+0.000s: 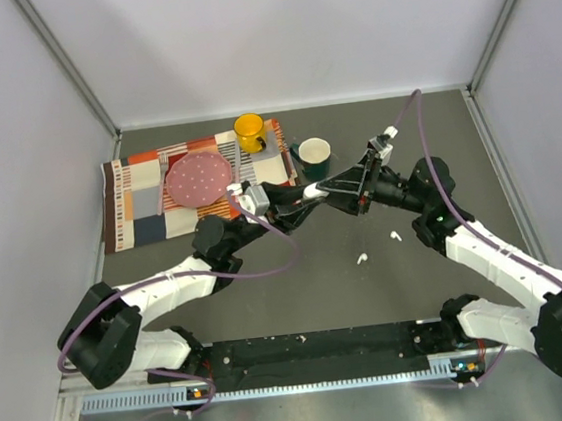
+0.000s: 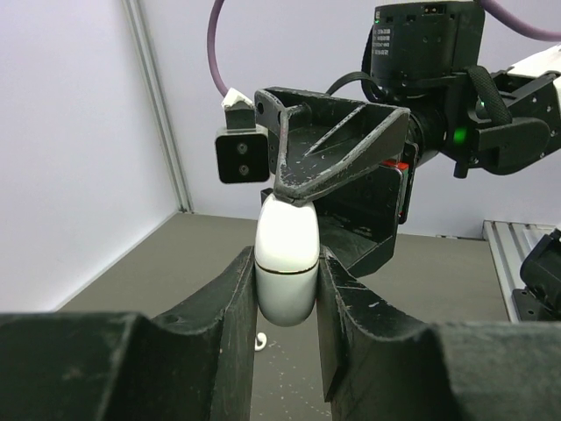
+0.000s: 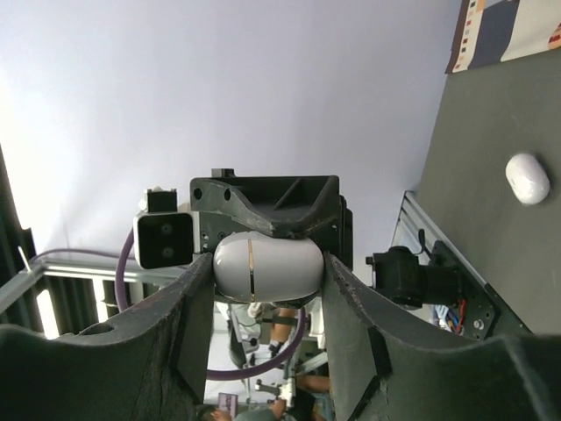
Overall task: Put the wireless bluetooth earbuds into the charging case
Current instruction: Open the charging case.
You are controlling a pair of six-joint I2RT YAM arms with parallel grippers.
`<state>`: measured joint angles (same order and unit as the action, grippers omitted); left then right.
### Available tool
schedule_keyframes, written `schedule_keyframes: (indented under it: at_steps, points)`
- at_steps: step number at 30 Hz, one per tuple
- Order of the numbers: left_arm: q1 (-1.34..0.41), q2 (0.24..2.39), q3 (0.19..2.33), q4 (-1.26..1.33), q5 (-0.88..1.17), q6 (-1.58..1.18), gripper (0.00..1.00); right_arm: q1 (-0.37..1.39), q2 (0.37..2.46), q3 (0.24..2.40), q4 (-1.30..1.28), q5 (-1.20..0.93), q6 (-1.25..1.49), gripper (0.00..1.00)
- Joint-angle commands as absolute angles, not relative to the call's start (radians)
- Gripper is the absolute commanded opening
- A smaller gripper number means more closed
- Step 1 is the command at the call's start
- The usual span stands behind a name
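The white oval charging case (image 2: 286, 263) hangs in mid-air above the table, closed, its seam line showing. My left gripper (image 2: 286, 285) is shut on its narrow sides. My right gripper (image 3: 267, 282) faces it from the other side, and its pads press the two rounded ends of the case (image 3: 267, 266). In the top view the two grippers (image 1: 307, 196) (image 1: 327, 192) meet tip to tip and the case is almost hidden. Two tiny white earbuds (image 1: 362, 258) (image 1: 395, 235) lie on the dark table below. One earbud (image 2: 258, 341) shows under the case.
At the back left a patterned cloth (image 1: 139, 200) carries a pink plate (image 1: 197, 179) and a yellow mug (image 1: 250, 131). A dark green, white-rimmed mug (image 1: 314, 153) stands just behind the grippers. A small white rounded thing (image 3: 528, 178) lies on the table. Walls close three sides.
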<state>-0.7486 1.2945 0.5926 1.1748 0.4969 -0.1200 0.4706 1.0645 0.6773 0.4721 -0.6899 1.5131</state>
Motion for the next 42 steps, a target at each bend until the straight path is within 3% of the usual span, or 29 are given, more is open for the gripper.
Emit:
schedule_keyframes:
  at_steps: [1, 16, 18, 21, 22, 23, 26, 27, 30, 33, 42]
  points:
    - [-0.755, 1.295, 0.601, 1.338, 0.462, -0.141, 0.3, 0.491, 1.086, 0.646, 0.558, -0.706, 1.581, 0.15]
    - [-0.762, 1.312, 0.611, 1.341, 0.46, -0.141, 0.29, 0.508, 1.101, 0.618, 0.624, -0.695, 1.647, 0.15]
    - [-0.762, 1.313, 0.614, 1.338, 0.462, -0.138, 0.25, 0.509, 1.103, 0.618, 0.621, -0.695, 1.644, 0.15]
    - [-0.762, 1.316, 0.618, 1.328, 0.463, -0.137, 0.0, 0.512, 1.108, 0.618, 0.629, -0.699, 1.644, 0.17]
    - [-0.764, 1.316, 0.615, 1.331, 0.459, -0.137, 0.0, 0.512, 1.106, 0.618, 0.633, -0.699, 1.643, 0.19]
    - [-0.764, 1.315, 0.612, 1.335, 0.445, -0.138, 0.0, 0.512, 1.104, 0.617, 0.635, -0.699, 1.641, 0.22]
    - [-0.764, 1.307, 0.6, 1.347, 0.428, -0.141, 0.0, 0.511, 1.088, 0.62, 0.609, -0.686, 1.602, 0.49]
    - [-0.764, 1.302, 0.594, 1.353, 0.416, -0.147, 0.0, 0.512, 1.078, 0.626, 0.582, -0.671, 1.579, 0.65]
    - [-0.762, 1.282, 0.581, 1.35, 0.423, -0.161, 0.0, 0.512, 1.042, 0.675, 0.442, -0.634, 1.458, 0.92]
    - [-0.759, 1.252, 0.56, 1.356, 0.417, -0.185, 0.0, 0.512, 1.011, 0.75, 0.277, -0.597, 1.313, 0.98]
    - [-0.732, 1.125, 0.496, 1.344, 0.439, -0.23, 0.0, 0.52, 0.96, 1.001, -0.116, -0.555, 0.869, 0.99]
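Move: Between the two hands is the closed charging case. It reaches some 2 cm to the right of the left hand's point and 1 cm above it, and its middle lies about 1 cm left of the right hand. From the right hand, the green mug stands about 28 cm ahead, neither left nor right. One loose earbud lies roughly 7 cm right and 1 cm ahead, another about 15 cm right and 6 cm ahead, all some 30 cm below. Holding nearly still at first, both hands keep their grip on the case, the right clamping it end to end across the seam and rolling only about 5 degrees. Then the right fingers open wide and come free, the hand dipping 1.5 cm before rising some 3 cm while rolling back and tipping its fingertips down, as the left carries the case about 3 cm left, also up and slightly back. ##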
